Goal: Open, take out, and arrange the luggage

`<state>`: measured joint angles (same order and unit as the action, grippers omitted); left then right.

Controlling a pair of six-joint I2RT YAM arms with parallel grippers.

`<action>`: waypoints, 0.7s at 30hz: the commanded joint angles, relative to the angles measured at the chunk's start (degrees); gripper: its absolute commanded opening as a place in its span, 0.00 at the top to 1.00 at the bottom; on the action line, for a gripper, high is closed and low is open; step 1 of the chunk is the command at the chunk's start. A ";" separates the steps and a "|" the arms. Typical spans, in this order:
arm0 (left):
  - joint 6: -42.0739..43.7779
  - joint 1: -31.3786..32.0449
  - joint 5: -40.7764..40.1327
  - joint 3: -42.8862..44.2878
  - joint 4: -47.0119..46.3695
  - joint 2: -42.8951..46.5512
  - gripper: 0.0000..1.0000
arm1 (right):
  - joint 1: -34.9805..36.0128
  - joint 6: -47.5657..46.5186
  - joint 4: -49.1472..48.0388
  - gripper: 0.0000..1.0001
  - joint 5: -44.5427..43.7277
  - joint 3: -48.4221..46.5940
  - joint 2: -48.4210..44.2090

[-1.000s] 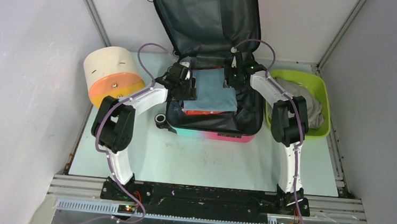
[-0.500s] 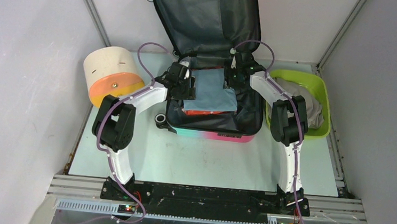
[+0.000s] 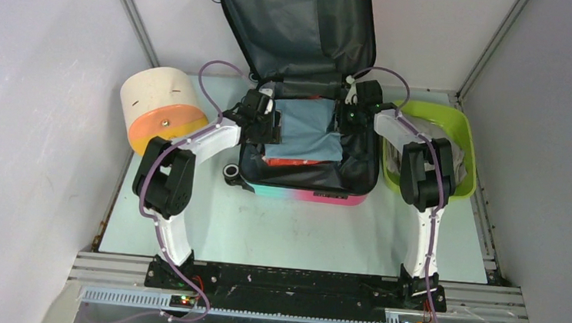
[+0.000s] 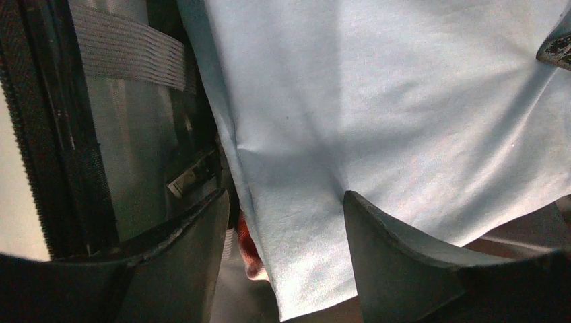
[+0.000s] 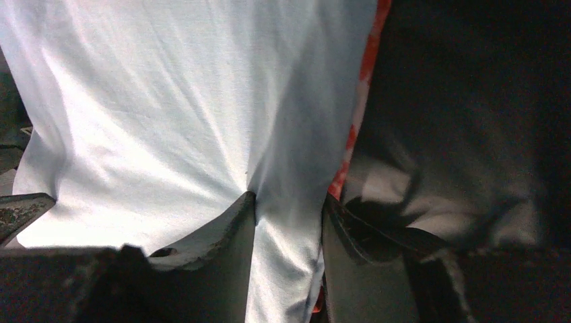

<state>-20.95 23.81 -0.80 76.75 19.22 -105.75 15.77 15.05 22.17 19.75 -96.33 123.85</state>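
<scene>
The luggage (image 3: 303,194) lies open in the middle of the table, its lid (image 3: 297,23) leaning against the back wall. A folded light blue cloth (image 3: 305,128) lies in it on top of a red-orange cloth (image 3: 298,162). My left gripper (image 3: 270,125) is open at the blue cloth's left edge. In the left wrist view that edge (image 4: 377,101) lies between the spread fingers (image 4: 286,215), with red cloth (image 4: 246,249) beneath. My right gripper (image 3: 345,120) is closing on the blue cloth's right edge; the right wrist view shows the cloth (image 5: 168,101) between its fingers.
A lime-green tub (image 3: 459,121) holding a grey cloth (image 3: 438,146) stands right of the luggage. A cream-and-orange cylinder (image 3: 160,109) lies at the left. Grey walls close in on three sides. The suitcase's dark lining and straps (image 4: 128,50) surround the clothes.
My right gripper has moved a little to the right at the blue cloth's edge, closing on the cloth. The left arm has stayed in place.
</scene>
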 commanded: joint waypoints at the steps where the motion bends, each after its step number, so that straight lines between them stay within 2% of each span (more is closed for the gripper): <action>1: 1.23 -0.56 0.36 3.06 -0.53 -0.26 0.30 | -0.13 -1.87 0.22 0.62 -0.87 1.00 -2.33; 5: 0.99 -0.65 0.36 3.15 -0.55 -0.45 0.30 | 0.54 -4.36 2.37 0.74 -4.15 -0.89 -3.30; 10: -0.37 -2.77 5.01 5.60 0.13 -1.40 0.30 | 2.63 -7.93 4.45 0.91 -9.43 -2.48 -5.51; 13: -0.60 -3.52 5.24 7.53 0.99 -1.67 0.29 | 2.75 -7.89 6.63 0.93 -13.38 -3.55 -6.20; 21: -1.47 -3.64 4.84 10.14 1.75 -4.99 0.30 | 2.66 -7.60 6.32 0.93 -9.55 -3.78 -6.46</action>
<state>-21.58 20.23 3.36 84.93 20.67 -108.53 19.16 8.71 27.11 11.20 -98.02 120.55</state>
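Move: The right edge of the blue cloth lies right between the right fingers, about 1 cm below; the cloth's middle is some 7 cm left and 1 cm back. The red garment's exposed strip is roughly 10 cm left and 9 cm back, and the green bin's middle about 22 cm right and 3 cm back. From the left hand, the cloth's left edge is about 1 cm left and 2 cm below, level fore and aft; the red strip is 4 cm right and 8 cm back. Closing nearly shut, the right fingers pinch a fold at the blue cloth's right edge, then lift it about 2 cm with a slight roll of the wrist, left side down. The left hand, fingers staying wide open astride the left edge, goes forward along that edge and up, some 3 to 4 cm each way. ##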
